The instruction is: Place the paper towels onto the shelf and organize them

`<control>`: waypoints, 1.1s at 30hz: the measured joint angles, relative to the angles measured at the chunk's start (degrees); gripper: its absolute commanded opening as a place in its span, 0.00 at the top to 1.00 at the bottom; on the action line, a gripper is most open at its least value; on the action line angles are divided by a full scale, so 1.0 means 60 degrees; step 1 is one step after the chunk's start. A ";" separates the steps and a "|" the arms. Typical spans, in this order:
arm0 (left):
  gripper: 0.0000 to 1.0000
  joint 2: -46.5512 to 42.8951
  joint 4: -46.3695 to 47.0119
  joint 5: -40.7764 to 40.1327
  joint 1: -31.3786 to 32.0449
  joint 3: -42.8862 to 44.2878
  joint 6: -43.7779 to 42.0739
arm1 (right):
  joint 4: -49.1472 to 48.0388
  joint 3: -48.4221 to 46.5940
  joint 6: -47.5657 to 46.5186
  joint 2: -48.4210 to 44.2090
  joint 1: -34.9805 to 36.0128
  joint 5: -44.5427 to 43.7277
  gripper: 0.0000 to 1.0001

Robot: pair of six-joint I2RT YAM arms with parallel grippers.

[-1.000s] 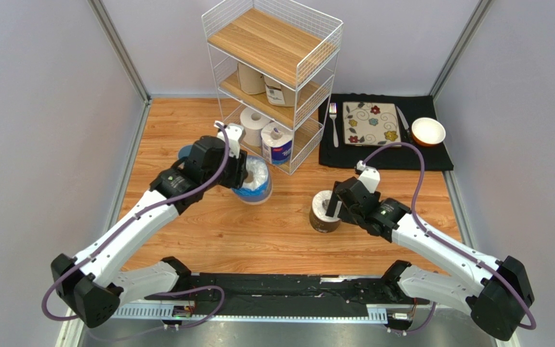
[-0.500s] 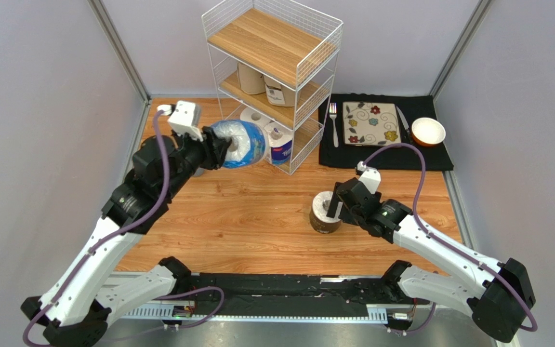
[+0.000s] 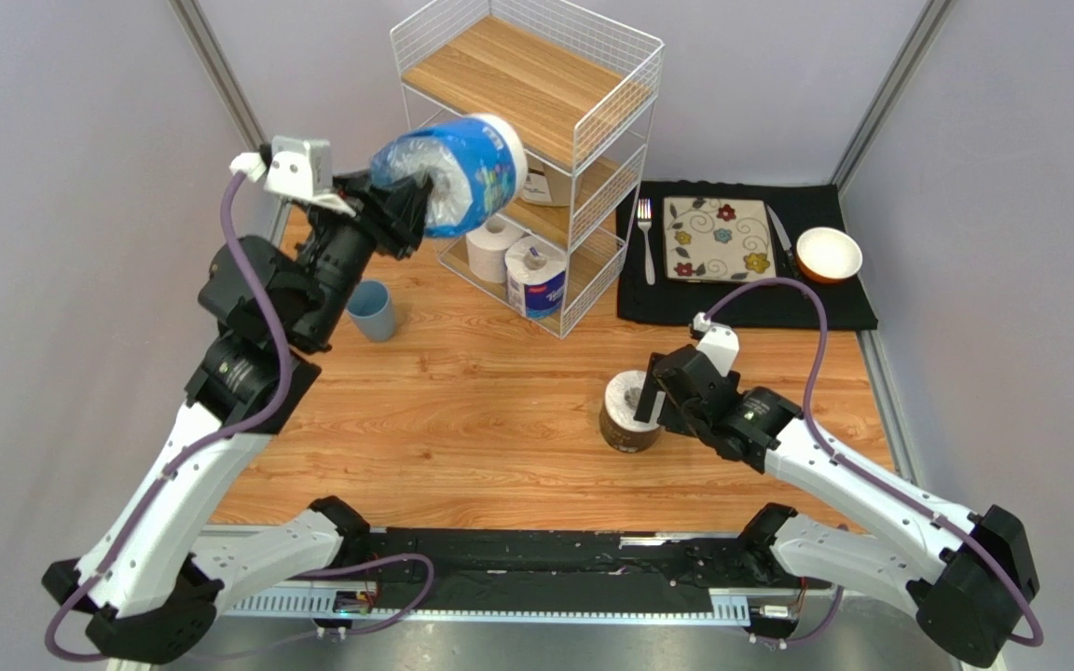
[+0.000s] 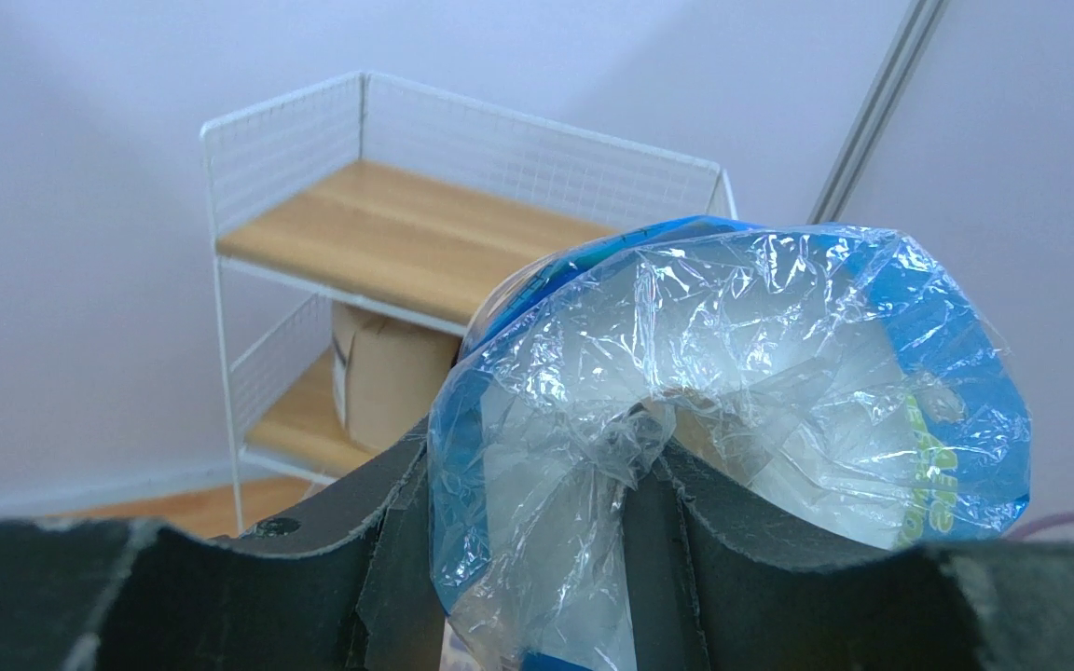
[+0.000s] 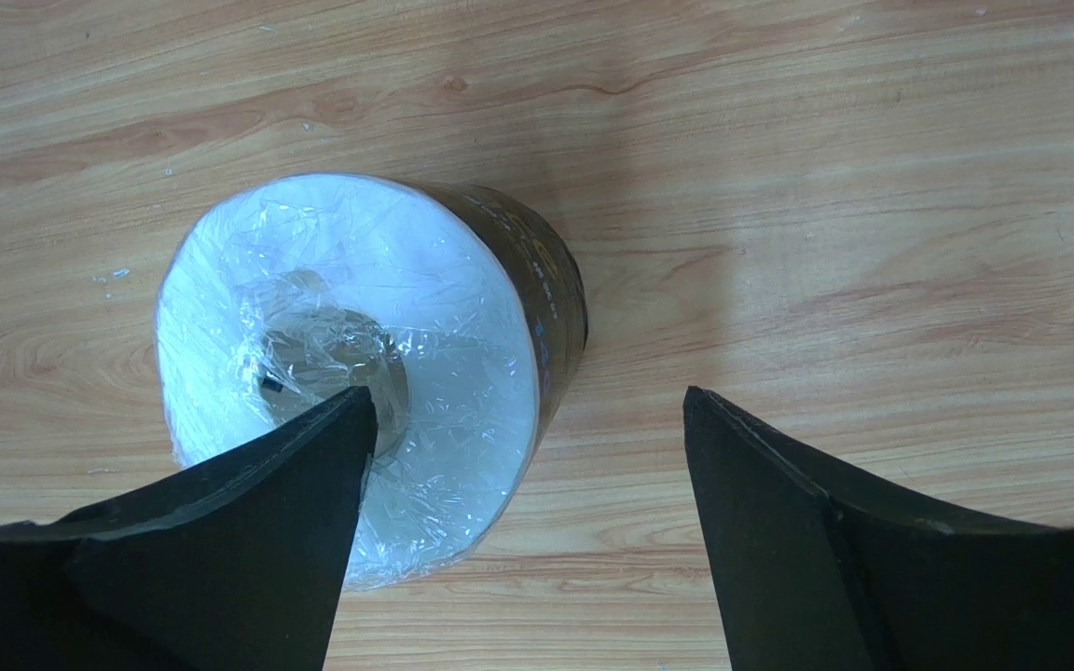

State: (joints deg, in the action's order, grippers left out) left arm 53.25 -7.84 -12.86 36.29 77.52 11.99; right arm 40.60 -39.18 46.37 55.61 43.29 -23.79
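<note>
My left gripper [image 3: 410, 210] is shut on the crinkled end of the blue-plastic-wrapped paper towel roll [image 3: 462, 168]. It holds the roll in the air beside the top tier of the white wire shelf [image 3: 501, 70]. In the left wrist view the wrap [image 4: 781, 378] bunches between my fingers, with the shelf [image 4: 375, 238] behind. A dark-wrapped roll [image 3: 627, 413] stands upright on the table. My right gripper [image 3: 651, 399] hangs open over it; in its wrist view one finger covers the roll's [image 5: 361, 336] core and the other is off its right side. A tan roll [image 4: 389, 371] sits on the middle tier.
On the bottom tier stand a white roll [image 3: 492, 246] and a white roll with a blue label [image 3: 537, 277]. A blue cup [image 3: 372, 311] stands left of the shelf. A black mat [image 3: 837, 301] at the right holds a fork, a flowered plate [image 3: 718, 239], a knife and a bowl [image 3: 829, 255].
My left arm has lifted the blue-wrapped roll from the table up toward the shelf's top, uncovering the blue cup. The right arm and the dark roll have not moved.
</note>
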 measured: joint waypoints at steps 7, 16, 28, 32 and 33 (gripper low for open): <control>1.00 0.1861 0.0889 0.0124 0.0000 0.1716 -0.0616 | -0.0007 0.0073 -0.0084 -0.0102 0.0000 -0.0018 0.16; 1.00 0.4488 0.0860 0.0084 -0.0036 0.4965 -0.1337 | -0.0040 0.0229 -0.0208 -0.0306 -0.0069 -0.0022 0.16; 1.00 0.6674 0.0270 0.0958 -0.1956 0.7468 -0.0310 | -0.0120 0.0444 -0.0302 -0.0535 -0.0124 -0.0022 0.15; 1.00 0.6867 -0.0018 0.1177 -0.2189 0.7471 -0.0036 | -0.0146 0.0474 -0.0324 -0.0561 -0.0124 -0.0022 0.15; 1.00 0.6896 -0.0051 0.1231 -0.2204 0.7471 0.0011 | -0.0146 0.0477 -0.0339 -0.0565 -0.0131 -0.0022 0.15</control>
State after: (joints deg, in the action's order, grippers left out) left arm 94.63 -8.14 -5.48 23.07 122.34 12.05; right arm 39.72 -36.32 44.34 52.23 42.50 -23.92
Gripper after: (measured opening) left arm 0.493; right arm 0.845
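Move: The left hand already holds the blue-wrapped paper towel roll by the plastic at its end. Its goal, the middle of the rack's top shelf, lies about 26 cm ahead, 10 cm right and 13 cm below. The shelf's near right corner is roughly 14 cm ahead and 14 cm right; the brown paper rolls one tier down are about 25 cm ahead, 7 cm right and 26 cm below. From the right hand, the top shelf's middle is some 33 cm ahead, 15 cm left and 28 cm up. The blue-wrapped roll, still pinched by its plastic in the left fingers, is carried forward about 18 cm from in front of the rack to over the top shelf. The left hand climbs about 11 cm, veering right as the fingertips tip up some 10 degrees, then sinks about 4 cm while easing back left, levelling off and turning slightly counter-clockwise. ##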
